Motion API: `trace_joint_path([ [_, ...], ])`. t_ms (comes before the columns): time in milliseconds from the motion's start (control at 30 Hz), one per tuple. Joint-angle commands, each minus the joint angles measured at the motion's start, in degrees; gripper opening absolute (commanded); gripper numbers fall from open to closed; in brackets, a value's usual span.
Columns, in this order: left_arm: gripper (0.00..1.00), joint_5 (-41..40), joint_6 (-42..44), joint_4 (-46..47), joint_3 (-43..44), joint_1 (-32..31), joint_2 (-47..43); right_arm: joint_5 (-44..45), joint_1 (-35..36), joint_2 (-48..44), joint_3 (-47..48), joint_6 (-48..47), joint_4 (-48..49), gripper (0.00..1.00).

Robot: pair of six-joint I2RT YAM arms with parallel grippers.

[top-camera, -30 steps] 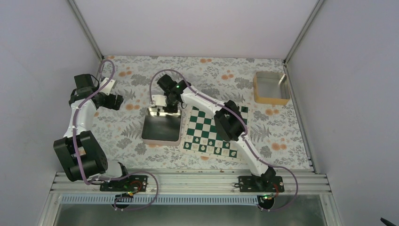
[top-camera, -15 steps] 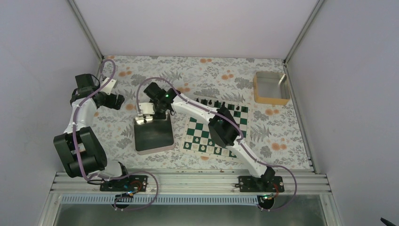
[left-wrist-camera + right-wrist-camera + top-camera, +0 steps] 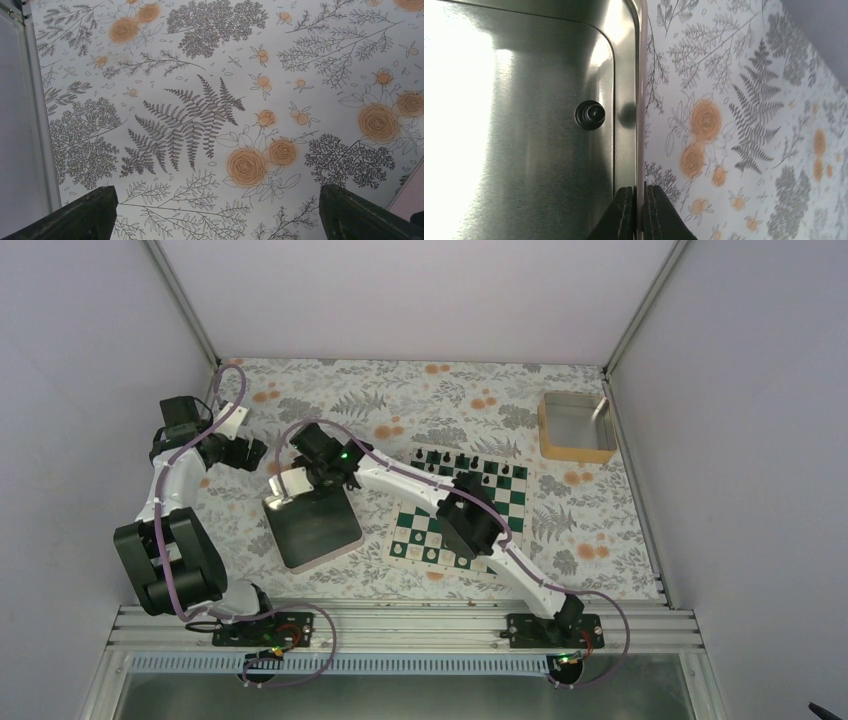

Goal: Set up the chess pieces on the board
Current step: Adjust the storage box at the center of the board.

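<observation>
The green and white board (image 3: 413, 533) lies right of centre, partly under my right arm. Tiny black chess pieces (image 3: 462, 458) stand along its far edge and pale ones (image 3: 441, 557) along its near edge. My right gripper (image 3: 300, 478) (image 3: 639, 200) is shut on the rim of the shiny metal tray (image 3: 315, 530) (image 3: 640, 100), left of the board. One black piece (image 3: 590, 115) lies inside the tray close to that rim. At the far left my left gripper (image 3: 255, 452) (image 3: 216, 200) hangs open over bare tablecloth, its dark fingers (image 3: 95, 215) wide apart with nothing between them.
A floral cloth (image 3: 400, 405) covers the table. A tan-walled metal box (image 3: 577, 427) stands at the back right. Grey enclosure walls and aluminium posts bound the table on three sides. My right arm stretches diagonally across the board.
My right gripper has dragged the metal tray to the left, away from the board, turning it slightly. The left arm has barely moved.
</observation>
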Motion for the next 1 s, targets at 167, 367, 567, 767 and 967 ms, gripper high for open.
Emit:
trace_joint_path([
  [167, 1.0, 1.63, 1.25, 1.72, -1.02, 0.82, 0.56, -4.8, 0.91, -0.87, -4.06, -16.51, 4.99, 0.03],
  [367, 1.0, 1.81, 1.05, 2.06, -0.74, 1.17, 0.74, -3.43, 1.04, 0.37, -3.53, -25.42, 3.95, 0.03],
  [567, 1.0, 1.98, 0.67, 2.62, -0.82, 1.52, 1.3, -3.57, 1.66, 0.52, -4.49, -28.4, 9.45, 0.08],
  [767, 1.0, 2.07, 0.74, 2.87, -1.04, 2.04, 1.59, -4.22, 2.49, -0.23, -1.19, -18.24, 13.14, 0.41],
  [967, 1.0, 2.01, 0.55, 2.61, -0.95, 2.49, 1.04, -0.38, 2.86, -5.73, -0.92, -0.82, 10.08, 0.46],
])
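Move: The right fingers are shut on the far rim of the storage box; the box's middle lies about 6 cm back and 4 cm to the right, some 3 cm lower. Inside it a lone black piece sits roughly 3 cm left and 3 cm back of the fingers, and the chessboard's middle is about 33 cm right and 3 cm back. From the left hand the box's middle is around 14 cm back, 15 cm right and 10 cm down. Keep the right gripper pinched on the storage box's far rim and swing the box counter-clockwise, turning the wrist about 20 degrees while drawing the hand some 2 cm back. Then open the fingers about halfway, let go of the rim and carry the hand up and left, about 3 cm each way, tilting the fingertips outward to the left. ##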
